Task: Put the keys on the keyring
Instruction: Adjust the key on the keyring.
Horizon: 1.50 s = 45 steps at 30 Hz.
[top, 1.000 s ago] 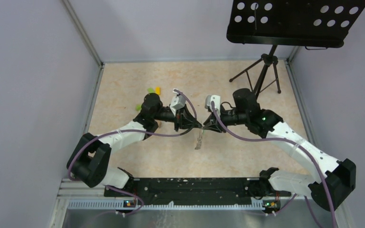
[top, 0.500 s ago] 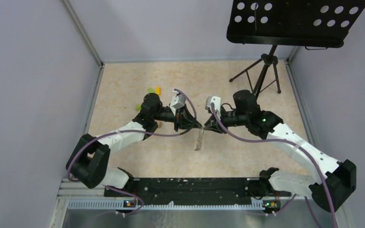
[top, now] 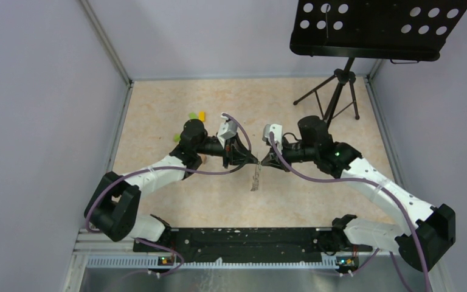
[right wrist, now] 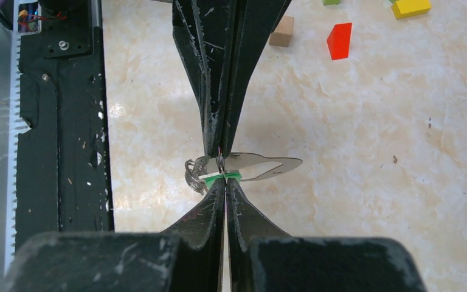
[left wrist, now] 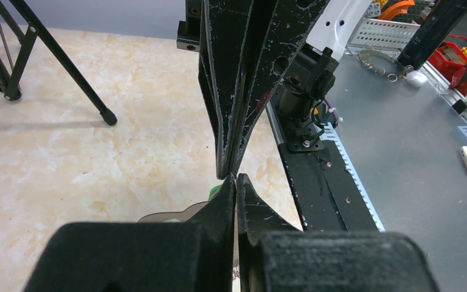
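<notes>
My left gripper [top: 256, 162] and right gripper [top: 263, 163] meet tip to tip above the middle of the floor. Both are shut. A silver key [right wrist: 261, 165] with a green tag [right wrist: 222, 176] lies crosswise between the tips. In the right wrist view, my right gripper [right wrist: 225, 179] pinches the tag end, and the left fingertips [right wrist: 219, 152] close on the key's head from the other side. A small silvery wire coil [right wrist: 191, 176] hangs beside the tag. From above, the key [top: 255, 179] dangles below the tips. The left wrist view shows my left gripper [left wrist: 236, 177], a bit of green [left wrist: 217, 191] and the key's outline. Some metal rings lie on the grey surface at its top right.
A black music stand on a tripod [top: 335, 97] stands at the back right, with two legs [left wrist: 61, 61] in the left wrist view. Small coloured blocks [top: 196, 115] lie behind the left arm; red [right wrist: 339, 41], yellow [right wrist: 410, 7] and wooden [right wrist: 281, 31] ones show. A black rail [top: 237, 238] runs along the near edge.
My right gripper has shut on the key's green-tag end after standing slightly open. The left gripper has stayed shut and in place, and the key hangs much as before.
</notes>
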### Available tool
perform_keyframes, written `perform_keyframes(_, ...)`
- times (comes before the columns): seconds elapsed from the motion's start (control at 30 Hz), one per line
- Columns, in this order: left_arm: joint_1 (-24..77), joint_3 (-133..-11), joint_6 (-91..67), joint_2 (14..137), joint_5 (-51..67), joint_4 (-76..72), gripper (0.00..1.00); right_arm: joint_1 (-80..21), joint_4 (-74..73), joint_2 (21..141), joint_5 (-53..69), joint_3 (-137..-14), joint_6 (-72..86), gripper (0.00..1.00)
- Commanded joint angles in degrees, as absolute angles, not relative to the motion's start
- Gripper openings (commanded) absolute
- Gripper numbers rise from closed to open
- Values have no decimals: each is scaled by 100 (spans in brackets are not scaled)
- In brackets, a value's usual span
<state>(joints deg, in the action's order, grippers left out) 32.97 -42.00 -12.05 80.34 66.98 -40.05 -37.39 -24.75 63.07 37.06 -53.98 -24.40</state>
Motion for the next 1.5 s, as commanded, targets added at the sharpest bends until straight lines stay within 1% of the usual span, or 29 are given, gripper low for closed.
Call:
perform_keyframes(0.0,3296,-4387,-1247,7800,6678,-4299,0,-3781,-2249,6347,3776,-5370,-2460,0)
perform_keyframes(0.8,3298,-4344,-1362,7798,6654,-4446,0,-3779,-2157,6583,3982,-5346,-2418,0)
perform_keyframes(0.9,3296,-4327,-1354,7809,6664,-4456,0,-3779,-2161,6605,4058,-5386,-2404,6)
perform_keyframes(1.07,3296,-4286,-1349,7801,6712,-4474,0,-3779,-2181,6425,3986,-5446,-2400,21)
perform_keyframes(1.17,3297,-4247,-1437,7813,6733,-4594,0,-3779,-2135,6197,3861,-5456,-2417,26)
perform_keyframes(1.3,3296,-4179,-1587,7812,6761,-4826,0,-3779,-2124,6014,3850,-5493,-2473,28)
perform_keyframes(1.47,3297,-4101,-1778,7847,6785,-5133,0,-3779,-1994,5969,3880,-5458,-2511,28)
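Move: The green-headed key is right at the right hand's fingertips, about 1 cm to their left and 1 cm below. The keyring in the left fingertips is some 1 cm left of and 1 cm above the right hand. About 4 cm under the right hand, the grey plate reaches some 3 cm forward, and the bunch of small keys hangs about 3 cm back and 5 cm down. From the left hand the green key is roughly 1 cm forward, 1 cm right and 2 cm below. The green-headed key, still pinched in the right hand's shut fingers just under the left fingertips, is drawn down about 1.5 cm. The right fingers then part by roughly a quarter and let go, and that hand turns back upward about 3 cm with hardly any tilt. The left hand keeps its closed hold on the keyring almost still, rising about 1 cm at the end. ##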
